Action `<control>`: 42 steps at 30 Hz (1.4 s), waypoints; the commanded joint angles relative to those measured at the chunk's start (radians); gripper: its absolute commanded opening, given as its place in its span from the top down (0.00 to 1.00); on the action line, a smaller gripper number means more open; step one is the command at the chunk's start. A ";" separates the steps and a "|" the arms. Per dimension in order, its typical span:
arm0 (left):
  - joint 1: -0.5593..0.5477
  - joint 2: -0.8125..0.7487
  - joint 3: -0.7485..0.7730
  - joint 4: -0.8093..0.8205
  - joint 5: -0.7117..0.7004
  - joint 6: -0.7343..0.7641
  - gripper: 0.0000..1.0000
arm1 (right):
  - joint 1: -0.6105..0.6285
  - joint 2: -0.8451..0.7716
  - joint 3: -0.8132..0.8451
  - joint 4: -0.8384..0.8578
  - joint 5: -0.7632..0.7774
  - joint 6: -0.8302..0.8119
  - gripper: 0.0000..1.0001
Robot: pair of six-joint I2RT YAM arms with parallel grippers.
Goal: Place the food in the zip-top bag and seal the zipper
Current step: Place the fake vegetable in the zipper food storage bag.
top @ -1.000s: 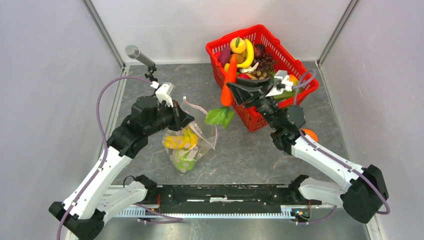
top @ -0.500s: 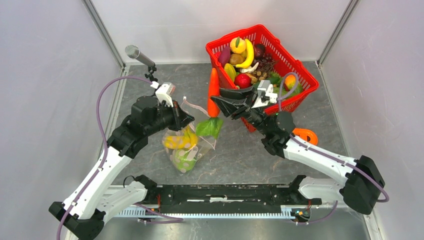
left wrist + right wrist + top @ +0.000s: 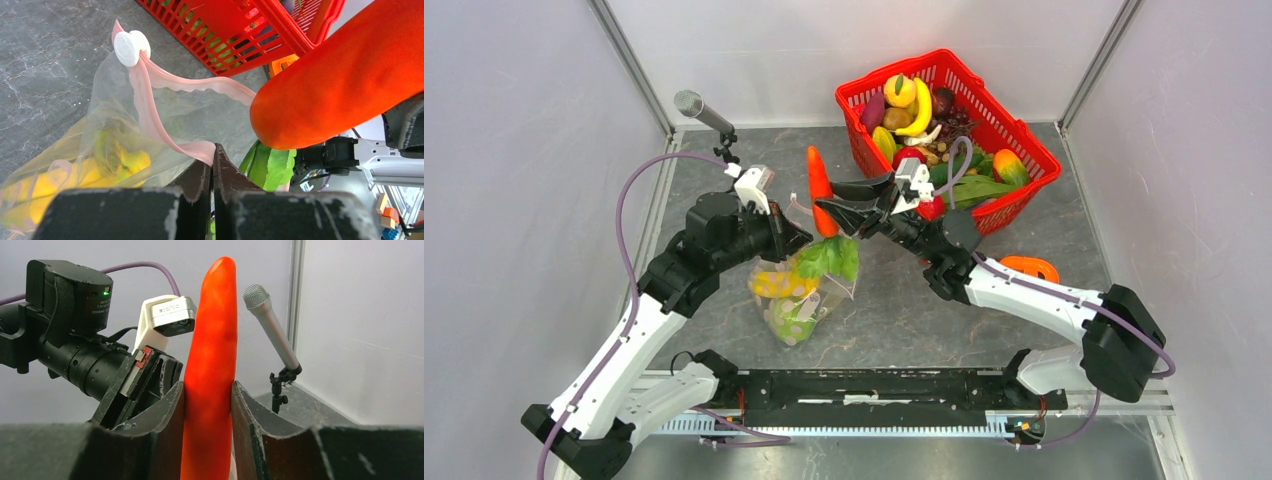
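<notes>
My left gripper [image 3: 800, 237] [image 3: 214, 150] is shut on the pale pink zipper [image 3: 150, 102], holding the mouth of the zip-top bag [image 3: 816, 300] up. Inside the clear bag lie a yellow banana bunch [image 3: 776, 284] and a white-green cauliflower [image 3: 792, 322]. My right gripper [image 3: 826, 216] [image 3: 207, 386] is shut on an orange carrot [image 3: 820, 182] [image 3: 212, 335] around its middle. The carrot's tip points away and its green leaves [image 3: 830, 257] [image 3: 270, 167] hang right at the bag's mouth, beside my left fingers. More food fills the red basket [image 3: 1036, 157].
The red mesh basket stands at the back right, close behind my right arm. A microphone [image 3: 703, 111] on a small stand sits at the back left. An orange object [image 3: 1030, 267] lies on the table just behind my right forearm.
My right arm has swung left from the basket, carrying the carrot over to the bag's mouth. My left arm and the bag have stayed put.
</notes>
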 commanded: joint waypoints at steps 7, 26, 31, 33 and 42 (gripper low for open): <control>0.005 -0.055 0.020 0.044 0.012 -0.022 0.98 | 0.006 -0.054 -0.156 -0.064 -0.005 -0.256 1.00; 0.005 -0.065 0.014 0.070 -0.002 -0.043 0.98 | 0.011 -0.107 -0.007 -0.587 -0.027 -0.321 0.77; 0.004 -0.064 0.015 0.071 -0.012 -0.044 0.98 | 0.011 -0.101 0.058 -0.694 -0.020 -0.319 0.57; 0.005 -0.063 0.013 0.071 -0.015 -0.044 0.98 | 0.011 -0.118 0.045 -0.668 -0.052 -0.323 0.53; 0.005 -0.054 0.011 0.072 -0.010 -0.043 0.98 | 0.011 -0.107 0.082 -0.606 -0.073 -0.277 0.38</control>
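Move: The right hand holds the carrot upright, leaves down; the bag's open mouth lies about 12 cm below it, some 3 cm back and 1 cm left. From the right hand, the bananas in the bag are about 8 cm left, 6 cm back and 23 cm down; the red basket's middle is some 14 cm ahead, 21 cm right and 17 cm below. The left hand still pinches the rim, the mouth's middle about 4 cm to its right, 1 cm back and level in height. Right hand lowers the carrot about 10 cm into the bag's mouth, tipping down some 30 degrees, and lets go. ##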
